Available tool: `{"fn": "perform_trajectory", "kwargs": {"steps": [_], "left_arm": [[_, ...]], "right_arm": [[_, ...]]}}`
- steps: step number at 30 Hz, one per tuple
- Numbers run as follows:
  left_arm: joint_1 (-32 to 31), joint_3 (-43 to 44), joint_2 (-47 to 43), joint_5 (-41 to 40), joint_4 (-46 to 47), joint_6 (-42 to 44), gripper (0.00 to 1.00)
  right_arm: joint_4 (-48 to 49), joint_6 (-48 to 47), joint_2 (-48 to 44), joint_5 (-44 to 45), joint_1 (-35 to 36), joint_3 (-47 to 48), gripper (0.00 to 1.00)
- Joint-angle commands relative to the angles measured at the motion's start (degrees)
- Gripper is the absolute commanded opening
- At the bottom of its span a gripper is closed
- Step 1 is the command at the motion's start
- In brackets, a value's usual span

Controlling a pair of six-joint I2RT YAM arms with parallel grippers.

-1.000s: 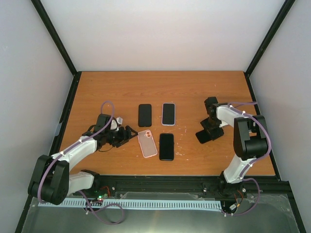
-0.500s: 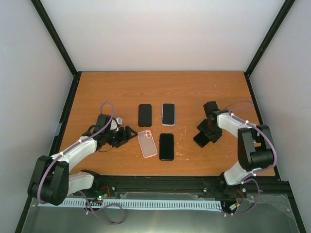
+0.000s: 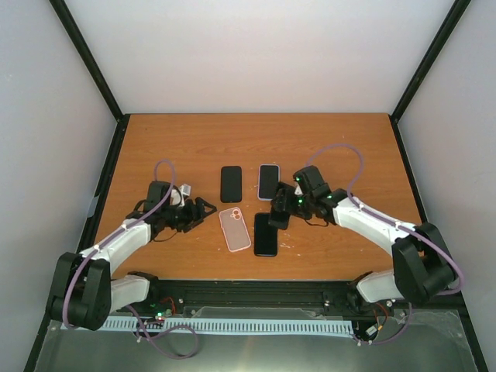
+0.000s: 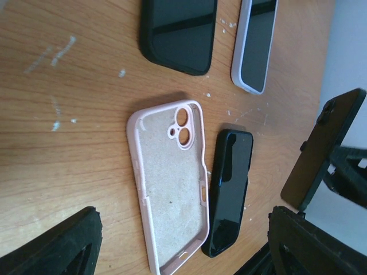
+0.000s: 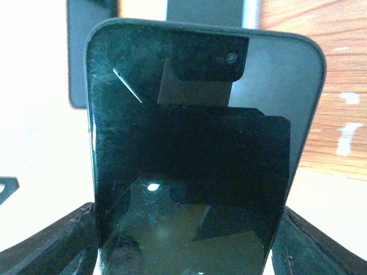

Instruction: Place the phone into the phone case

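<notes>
An empty pink phone case (image 3: 235,229) lies open side up at the middle of the table; in the left wrist view the phone case (image 4: 172,183) shows its camera hole at the far end. My left gripper (image 3: 203,211) stands open just left of it, its jaws wide with nothing between them (image 4: 183,243). My right gripper (image 3: 285,208) is shut on a black phone (image 3: 277,218), held on edge just right of the case. In the right wrist view that phone (image 5: 200,160) fills the picture between my fingers (image 5: 321,246). The same held phone (image 4: 324,149) shows in the left wrist view.
A second black phone (image 3: 266,233) lies flat right of the pink case, under the held phone. Behind them lie a black phone (image 3: 231,184) and a phone in a white case (image 3: 268,181). Walls enclose the table.
My right arm has swung left from the table's right side, carrying the black phone to the middle beside the other phones. The left gripper has barely moved.
</notes>
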Motion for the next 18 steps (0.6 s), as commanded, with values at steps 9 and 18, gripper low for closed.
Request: {"fn": "perform_trajectory", "kwargs": {"steps": [9,18], "left_arm": [[10.2,-3.8,-4.3,8.5,3.0,0.7,0.79],[10.7,-4.8,-4.8,8.7,3.3,0.6,0.79]], "right_arm": [[16.3,-11.8,13.0,-12.9,13.2,6.9,0.57],[17.6,-14.8,20.6,-15.3,17.6,13.4,0.56]]}}
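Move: The phone is already gripped in the right hand, roughly 9 cm above the table. The empty pink case it is bound for lies about 15 cm to that hand's left and 4 cm back. Nearer, a spare black phone lies some 4 cm left and 6 cm back; the lilac-edged phone is 12 cm ahead and 3 cm left, the black-cased phone about 11 cm ahead and 16 cm left. From the left hand the case is some 10 cm to the right, level with it and 8 cm down. Keeping its pinch on the phone, the right hand sweeps about 16 cm left and some 4 cm back, over the spare black phone to above the pink case, dipping a couple of centimetres on the way and regaining part of it, while the wrist turns some 35 degrees counter-clockwise. The left hand, fingers still open, makes room by drawing about 3 cm left, away from the case. ##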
